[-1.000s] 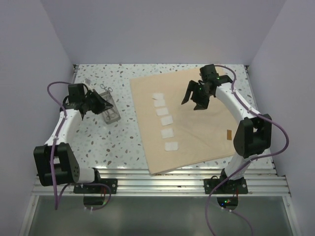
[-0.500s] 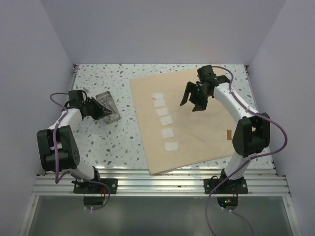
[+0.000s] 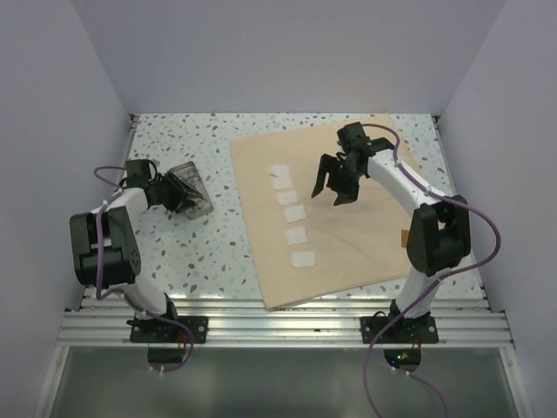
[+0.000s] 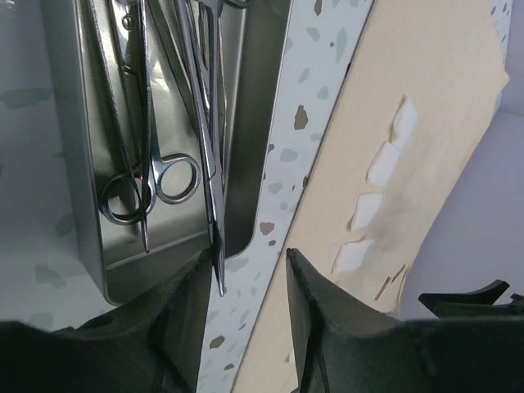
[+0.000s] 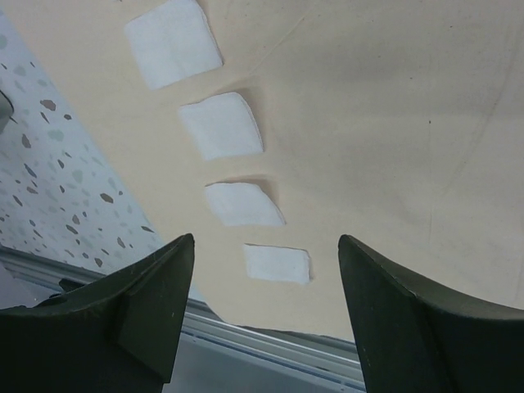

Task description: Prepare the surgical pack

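The tan cloth (image 3: 365, 218) lies flat on the right half of the table, with several white gauze squares (image 3: 294, 213) in a column near its left edge. The silver tin (image 3: 191, 174) sits left of it, holding steel instruments (image 4: 151, 176). My left gripper (image 3: 177, 195) is at the tin's near end, jaws apart over bare table (image 4: 246, 258). One instrument's tip (image 4: 219, 278) sticks out past the tin's rim beside the left finger, and nothing is gripped. My right gripper (image 3: 331, 196) hovers open above the cloth, with the gauze (image 5: 277, 264) showing between its fingers.
The speckled table (image 3: 200, 252) is walled on the left, back and right. A metal rail (image 3: 287, 326) with both arm bases runs along the near edge. A small orange tag (image 3: 405, 237) lies on the cloth by the right arm.
My left jaws have parted from shut, and the left gripper has come down lower. The right gripper has drifted left toward the gauze column.
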You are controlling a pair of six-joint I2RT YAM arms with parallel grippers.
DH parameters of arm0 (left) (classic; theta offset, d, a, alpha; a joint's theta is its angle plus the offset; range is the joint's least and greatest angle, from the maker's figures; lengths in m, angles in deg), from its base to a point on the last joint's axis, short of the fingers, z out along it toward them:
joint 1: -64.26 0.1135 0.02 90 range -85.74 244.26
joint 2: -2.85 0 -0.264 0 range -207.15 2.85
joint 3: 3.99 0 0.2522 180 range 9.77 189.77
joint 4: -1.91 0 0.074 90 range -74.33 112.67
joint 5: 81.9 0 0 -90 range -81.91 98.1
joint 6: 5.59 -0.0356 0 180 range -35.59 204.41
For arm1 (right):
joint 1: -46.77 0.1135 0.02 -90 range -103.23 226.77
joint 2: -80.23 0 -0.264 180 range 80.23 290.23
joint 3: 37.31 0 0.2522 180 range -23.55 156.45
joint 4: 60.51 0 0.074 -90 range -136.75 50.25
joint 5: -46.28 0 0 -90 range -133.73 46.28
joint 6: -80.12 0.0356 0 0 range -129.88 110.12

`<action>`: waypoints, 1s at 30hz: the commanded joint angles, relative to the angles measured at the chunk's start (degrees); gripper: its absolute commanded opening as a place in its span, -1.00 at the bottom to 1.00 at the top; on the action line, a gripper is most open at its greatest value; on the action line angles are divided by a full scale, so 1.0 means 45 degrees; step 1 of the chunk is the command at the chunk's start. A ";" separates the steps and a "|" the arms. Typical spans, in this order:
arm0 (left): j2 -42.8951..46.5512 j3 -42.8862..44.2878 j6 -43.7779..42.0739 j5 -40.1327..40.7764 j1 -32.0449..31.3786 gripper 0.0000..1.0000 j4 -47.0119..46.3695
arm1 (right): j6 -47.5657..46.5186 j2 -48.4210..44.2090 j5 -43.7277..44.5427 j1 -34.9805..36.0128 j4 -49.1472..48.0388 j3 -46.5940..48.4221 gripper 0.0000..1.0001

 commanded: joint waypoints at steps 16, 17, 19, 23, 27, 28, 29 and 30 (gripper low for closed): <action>0.3113 0.0372 -0.1596 0.2127 -0.0856 0.26 0.2908 | -0.1798 -0.2018 -0.2496 0.1773 -0.2002 -0.5488 0.14; 0.3191 0.0392 -0.1596 0.2263 -0.1089 0.26 0.2947 | -0.1779 -0.2040 -0.2517 0.1812 -0.2221 -0.5743 0.13; 0.3366 0.0392 -0.1519 0.2322 -0.1460 0.26 0.3006 | -0.1584 -0.2021 -0.2789 0.1871 -0.3018 -0.6368 0.07; 0.3562 0.0509 -0.1441 0.2692 -0.2124 0.26 0.3182 | -0.1369 -0.1865 -0.2868 0.2144 -0.3843 -0.6858 -0.05; 0.3640 0.0606 -0.1362 0.2616 -0.2400 0.25 0.3221 | -0.1232 -0.1670 -0.2654 0.2339 -0.4488 -0.7170 -0.12; 0.3660 0.0626 -0.1362 0.2616 -0.2439 0.26 0.3241 | -0.1251 -0.1630 -0.2615 0.2320 -0.4624 -0.7171 -0.17; 0.3679 0.0626 -0.1381 0.2596 -0.2458 0.25 0.3299 | -0.1271 -0.1552 -0.2537 0.2339 -0.4664 -0.7171 -0.18; 0.3718 0.0646 -0.1420 0.2596 -0.2420 0.25 0.3338 | -0.1252 -0.1435 -0.2517 0.2339 -0.4723 -0.7171 -0.19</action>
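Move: The right hand, empty and open, has the nearest gauze pad, the one lowest in the row, about 15 cm back towards the base, 8 cm to its left and 12 cm below. The second gauze lies some 9 cm back and 10 cm left of the hand, and the third roughly 3 cm back and 10 cm left. The left hand is just letting an instrument go over the tray, whose middle is about 2 cm ahead, 1 cm right and 6 cm below. The right hand sweeps some 14 cm back towards its base while sinking about 9 cm and drifting a little left, swings roughly 20 degrees counter-clockwise, and narrows its fingers to about half open as it comes down beside the nearest gauze, with no touch to be seen yet. Meanwhile the left hand, its fingers already parting, opens wider and frees the instrument, then backs off and rises about 4–5 cm each before shifting about 4 cm right across the near end of the tray, tilting slightly with its left side up. ##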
